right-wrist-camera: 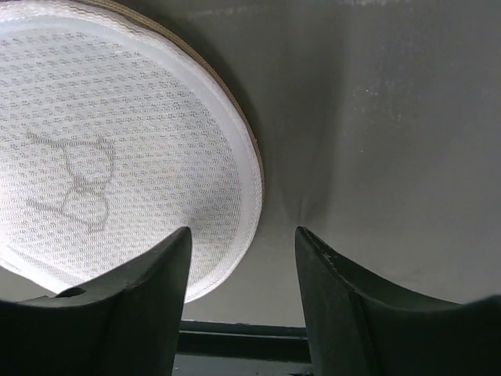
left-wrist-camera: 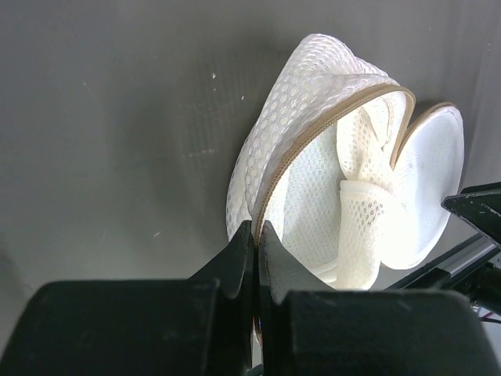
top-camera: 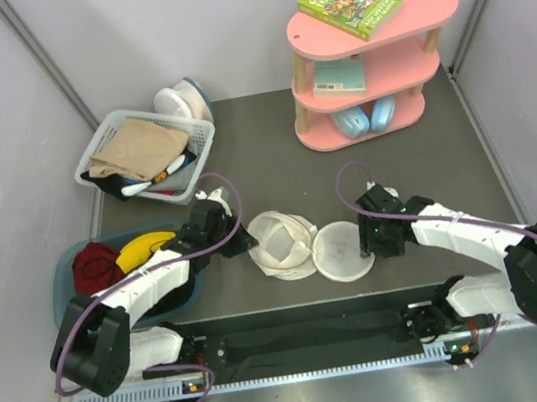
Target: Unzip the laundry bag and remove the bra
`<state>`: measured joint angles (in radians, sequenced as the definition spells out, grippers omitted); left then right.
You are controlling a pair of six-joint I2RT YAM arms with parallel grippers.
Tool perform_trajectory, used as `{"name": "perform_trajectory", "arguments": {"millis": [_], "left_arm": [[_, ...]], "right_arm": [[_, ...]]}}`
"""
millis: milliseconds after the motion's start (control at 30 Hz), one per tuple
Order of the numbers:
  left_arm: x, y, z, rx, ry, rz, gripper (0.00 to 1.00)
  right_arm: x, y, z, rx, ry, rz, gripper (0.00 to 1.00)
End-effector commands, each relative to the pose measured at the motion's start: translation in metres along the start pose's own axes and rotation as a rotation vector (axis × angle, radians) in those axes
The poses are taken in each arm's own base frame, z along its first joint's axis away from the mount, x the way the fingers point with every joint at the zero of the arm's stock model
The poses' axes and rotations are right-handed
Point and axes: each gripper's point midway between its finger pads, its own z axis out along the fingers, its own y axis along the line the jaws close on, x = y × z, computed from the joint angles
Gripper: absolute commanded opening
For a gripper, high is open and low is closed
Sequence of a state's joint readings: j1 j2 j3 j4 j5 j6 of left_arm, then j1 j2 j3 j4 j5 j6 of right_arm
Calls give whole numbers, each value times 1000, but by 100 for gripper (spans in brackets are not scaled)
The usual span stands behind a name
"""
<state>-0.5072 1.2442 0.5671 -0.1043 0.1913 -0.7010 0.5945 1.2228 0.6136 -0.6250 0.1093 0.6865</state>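
The laundry bag (top-camera: 280,242) lies open in the middle of the table, split into two round cream mesh halves with a tan zipper rim. The left half stands tilted up; the right half (top-camera: 342,251) lies flat. My left gripper (top-camera: 246,246) is shut on the tan rim of the raised half (left-wrist-camera: 313,117), its jaws (left-wrist-camera: 257,235) pinching the edge. A folded white mesh piece (left-wrist-camera: 362,227) shows inside; I cannot tell whether it is the bra. My right gripper (top-camera: 368,243) is open and empty at the flat half's right edge (right-wrist-camera: 102,157), low over the table (right-wrist-camera: 243,233).
A white slatted basket (top-camera: 145,154) with tan cloth stands at the back left. A blue tub (top-camera: 72,291) with a red cloth and a banana lies under my left arm. A pink shelf (top-camera: 373,54) with a book and headphones stands at the back right.
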Motion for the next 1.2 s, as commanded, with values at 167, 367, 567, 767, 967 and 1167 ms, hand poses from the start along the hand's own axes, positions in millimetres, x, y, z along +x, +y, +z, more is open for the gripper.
{"name": "perform_trajectory", "arguments": {"millis": [167,367,567,767,967,1167], "left_arm": [[-18,-17,-5,49,-57,49,0],[-23,-16,-9,31,-77,53,0],[-45,-22,-18,2,-142,84,0],[-61,-38,-16,50,-176,86,0],[-63,-55,10,124,-156,64,0],[-60,-61,38,119,-118,72,0]], "right_arm": [[7,-9,14,41,31,35,37],[-14,-16,6,84,-20,15,0],[-75,-45,-43,228,-168,-7,0],[-125,-65,-100,357,-298,-28,0],[-149,-53,-112,339,-341,-44,0],[-160,-34,-111,322,-347,-71,0]]}}
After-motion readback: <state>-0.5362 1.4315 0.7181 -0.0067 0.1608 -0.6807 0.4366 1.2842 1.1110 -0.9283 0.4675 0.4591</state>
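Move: Just under the right hand's open fingers, about 1 cm down, runs the right rim of the laundry bag's flat-lying lid. The lid's middle is some 6 cm to the hand's left, and the bag body about 19 cm left and 3 cm farther out. The table's near edge lies roughly 9 cm back. From the left hand, which already pinches the bag's left rim, the lid's right rim is about 25 cm right and 5 cm back; the bag body is some 7 cm right and 1 cm back. The right fingers sink about 1 cm and pinch shut on the lid's right rim, then lift it quickly, some 13 cm up and 10 cm forward, drawing it right, away from the bag's old place, while the fingertips tilt forward and outward about 25 degrees. The left hand keeps its pinch on the bag rim and follows, first up and forward, then down and to the right. ##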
